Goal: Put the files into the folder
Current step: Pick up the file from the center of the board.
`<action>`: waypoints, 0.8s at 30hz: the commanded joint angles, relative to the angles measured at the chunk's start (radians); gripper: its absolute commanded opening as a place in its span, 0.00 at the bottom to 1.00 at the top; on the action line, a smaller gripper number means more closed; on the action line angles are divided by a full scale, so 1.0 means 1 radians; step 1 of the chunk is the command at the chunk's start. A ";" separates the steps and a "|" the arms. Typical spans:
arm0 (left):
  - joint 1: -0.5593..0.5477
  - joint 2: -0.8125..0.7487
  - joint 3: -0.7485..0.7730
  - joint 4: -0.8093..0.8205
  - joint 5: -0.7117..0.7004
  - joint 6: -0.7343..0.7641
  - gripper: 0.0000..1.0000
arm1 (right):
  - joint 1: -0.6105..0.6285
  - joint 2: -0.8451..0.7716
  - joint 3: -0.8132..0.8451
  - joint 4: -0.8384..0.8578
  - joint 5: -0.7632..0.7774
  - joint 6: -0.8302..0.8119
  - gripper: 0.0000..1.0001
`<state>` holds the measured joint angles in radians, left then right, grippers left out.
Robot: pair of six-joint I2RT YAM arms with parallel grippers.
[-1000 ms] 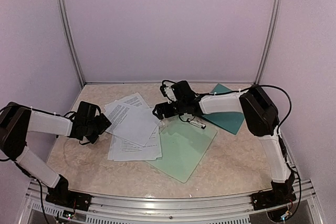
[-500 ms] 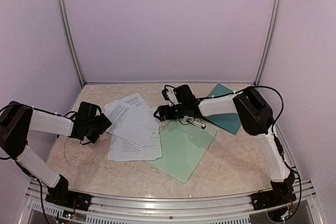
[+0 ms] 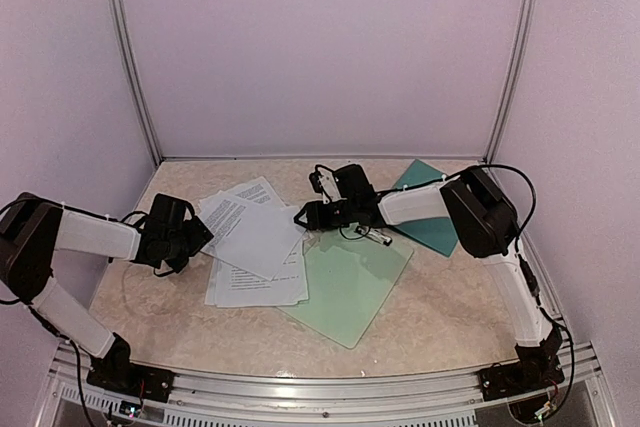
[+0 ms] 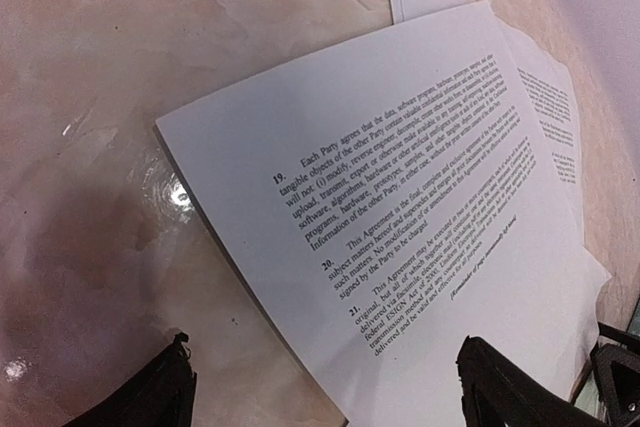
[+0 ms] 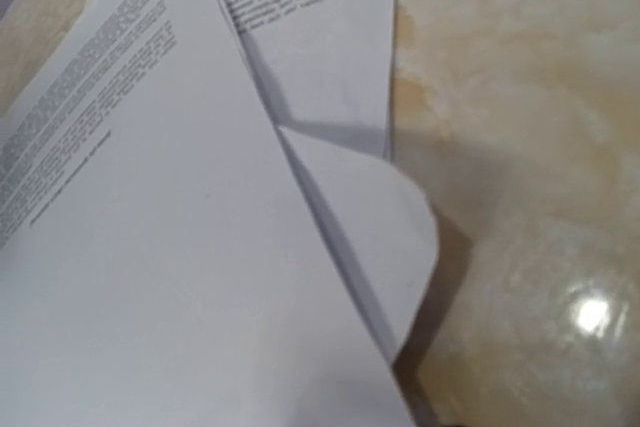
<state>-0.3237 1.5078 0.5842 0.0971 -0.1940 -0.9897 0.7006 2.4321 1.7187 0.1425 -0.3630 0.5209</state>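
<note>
The files [image 3: 258, 242] lie as several overlapping white printed sheets left of centre. The dark teal folder [image 3: 432, 212] lies flat at the back right, partly under the right arm. My left gripper [image 3: 200, 237] is open at the left edge of the pile. In the left wrist view its black fingertips [image 4: 505, 392] straddle an edge of the top sheet [image 4: 400, 197]. My right gripper [image 3: 302, 215] is down at the right edge of the pile. The right wrist view shows tabletop and sheets [image 5: 150, 247] very close, one corner curled up [image 5: 390, 237], and its fingers are hidden.
A pale mint-green clipboard [image 3: 350, 282] lies at centre front, with its silver clip [image 3: 375, 237] just under the right wrist. Marbled beige tabletop [image 3: 450, 297] surrounds it. Walls and metal posts close in the back and both sides.
The right arm's elbow has drawn in to the left, and its gripper has settled closer onto the right edge of the sheets. The left arm has stayed put.
</note>
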 commanded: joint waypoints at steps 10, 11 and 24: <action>-0.014 -0.014 0.011 -0.029 -0.048 0.029 0.88 | -0.008 -0.027 -0.066 0.029 -0.005 0.014 0.36; -0.015 -0.014 0.011 -0.030 -0.048 0.029 0.89 | -0.009 -0.030 -0.067 0.029 -0.004 0.014 0.35; -0.016 -0.014 0.012 -0.039 -0.054 0.032 0.88 | -0.018 -0.051 -0.082 0.024 -0.001 0.008 0.21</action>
<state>-0.3344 1.5051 0.5842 0.0795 -0.2260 -0.9752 0.6945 2.4256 1.6646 0.1963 -0.3664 0.5362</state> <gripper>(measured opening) 0.885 0.236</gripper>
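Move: The top file's middle lies about 12 cm to the right hand's left and 4 cm back, roughly 2 cm lower; its right-hand corner is at this hand's fingers. From the right hand, the file under it is centred some 9 cm left and 12 cm back, and the green board 11 cm right and 20 cm back. From the left hand, the top file's middle is about 11 cm right and 4 cm ahead. Sinking slowly by just under 1 cm and easing about half a centimetre to the right, the right hand stays at the right-hand corner of the top file while its half-open fingers go on closing around the sheets' edge, to roughly a quarter open. The wrist barely turns, the fingers still slanting left and down. ##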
